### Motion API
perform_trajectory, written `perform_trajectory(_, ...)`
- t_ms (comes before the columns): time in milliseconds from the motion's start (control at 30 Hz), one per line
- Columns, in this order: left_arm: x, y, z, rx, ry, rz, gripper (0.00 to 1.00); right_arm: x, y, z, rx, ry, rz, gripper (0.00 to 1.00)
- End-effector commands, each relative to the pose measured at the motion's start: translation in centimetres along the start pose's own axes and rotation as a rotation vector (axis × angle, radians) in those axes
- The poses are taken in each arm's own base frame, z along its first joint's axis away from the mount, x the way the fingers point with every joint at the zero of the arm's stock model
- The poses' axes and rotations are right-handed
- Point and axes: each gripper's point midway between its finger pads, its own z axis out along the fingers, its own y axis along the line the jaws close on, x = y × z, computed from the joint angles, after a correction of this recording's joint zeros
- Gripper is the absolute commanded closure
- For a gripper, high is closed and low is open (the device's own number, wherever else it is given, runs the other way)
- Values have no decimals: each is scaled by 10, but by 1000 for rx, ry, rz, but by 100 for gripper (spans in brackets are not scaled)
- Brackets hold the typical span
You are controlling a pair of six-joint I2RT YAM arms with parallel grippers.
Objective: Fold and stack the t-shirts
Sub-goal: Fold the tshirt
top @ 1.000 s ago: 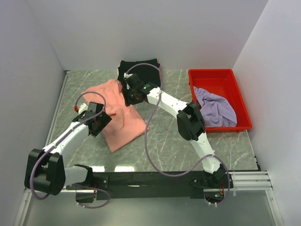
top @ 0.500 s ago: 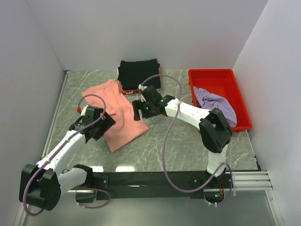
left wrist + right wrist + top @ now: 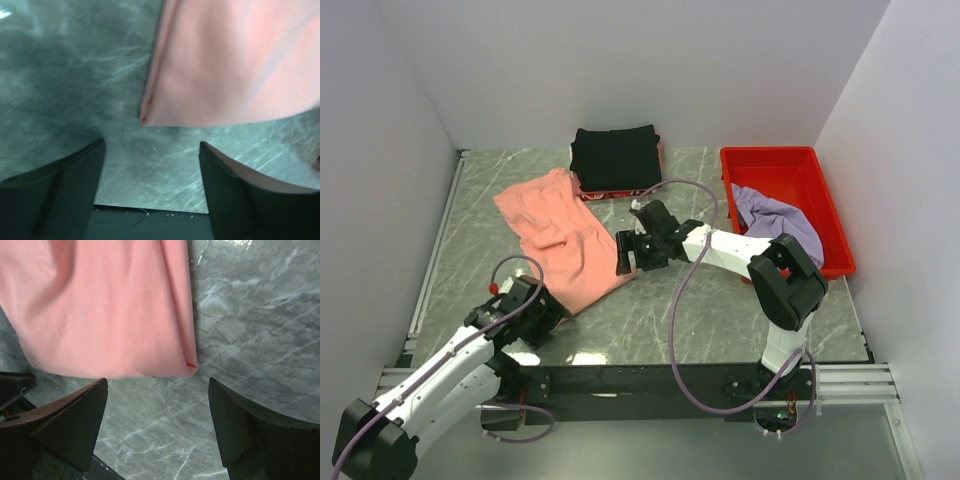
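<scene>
The salmon-pink t-shirt [image 3: 563, 238] lies folded lengthwise on the marble table, running from back left to the near middle. Its near left corner [image 3: 150, 112] shows just beyond my left gripper [image 3: 152, 150], which stands open over bare table with nothing between its jaws. My right gripper [image 3: 157, 390] is open too, just off the shirt's near right corner [image 3: 187, 365]. In the top view the left gripper [image 3: 542, 305] sits at the shirt's near end and the right gripper [image 3: 627, 255] beside its right edge. The black t-shirt [image 3: 615, 157] lies neatly folded at the back. The lavender t-shirt [image 3: 778, 230] is crumpled in the red tray.
The red tray [image 3: 785, 170] stands at the back right against the wall. White walls close the table on three sides. The black rail [image 3: 650, 382] with the arm bases runs along the near edge.
Both arms have pulled back toward the near edge, off the pink shirt. The right gripper left the shirt's far end near the black shirt and opened wider. The shirt lies about as wide as before.
</scene>
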Motion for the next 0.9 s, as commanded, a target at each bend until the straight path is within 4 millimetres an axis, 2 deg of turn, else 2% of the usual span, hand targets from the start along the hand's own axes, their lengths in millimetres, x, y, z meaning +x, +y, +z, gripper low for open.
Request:
perform_trajectory(0,-1,6,3,-23,-20,-77,22,-17,14,-13,-60,-62,2,13)
perform_trajectory(33,-5,9,3,-38,-39,-82,27,-16,12,-13,-57,-61,7,14)
perform_trajectory(233,-17,15,5,-116,-100,-86,42,-5,3,-11,-42,-38,21,18)
perform_trajectory(533,-14,4,23,-130,-69,-37,65,4,-3,-2,-48,-12,48,25)
perform_trajectory(700,-14,11,27,-176,-70,-32,75,1,-6,2,-53,-7,60,34)
perform_trajectory(800,-16,16,26,-196,-84,-37,84,0,-7,6,-55,2,64,38)
perform_trajectory(867,-16,15,24,-187,-86,-39,93,1,-7,10,-55,11,69,39)
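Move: The t-shirt's near left corner lies about 3 cm ahead of my left hand and 2 cm below. The near right corner is some 11 cm farther out and 16 cm to the right of that hand. From my right hand, this right corner is about 2 cm to the right, roughly level with it and 4 cm below, while the black folded stack stands some 22 cm ahead, 1 cm left and 2 cm down. I slide my left hand about 2 cm forward onto the t-shirt's near left corner, after edging 1 cm left, sinking 1.5 cm as I go and closing the wide-open fingers to pinch the cloth. My right hand eases down nearly 2 cm and 1 cm to the right towards the other near corner, fingers part-closing, without gripping it yet. ##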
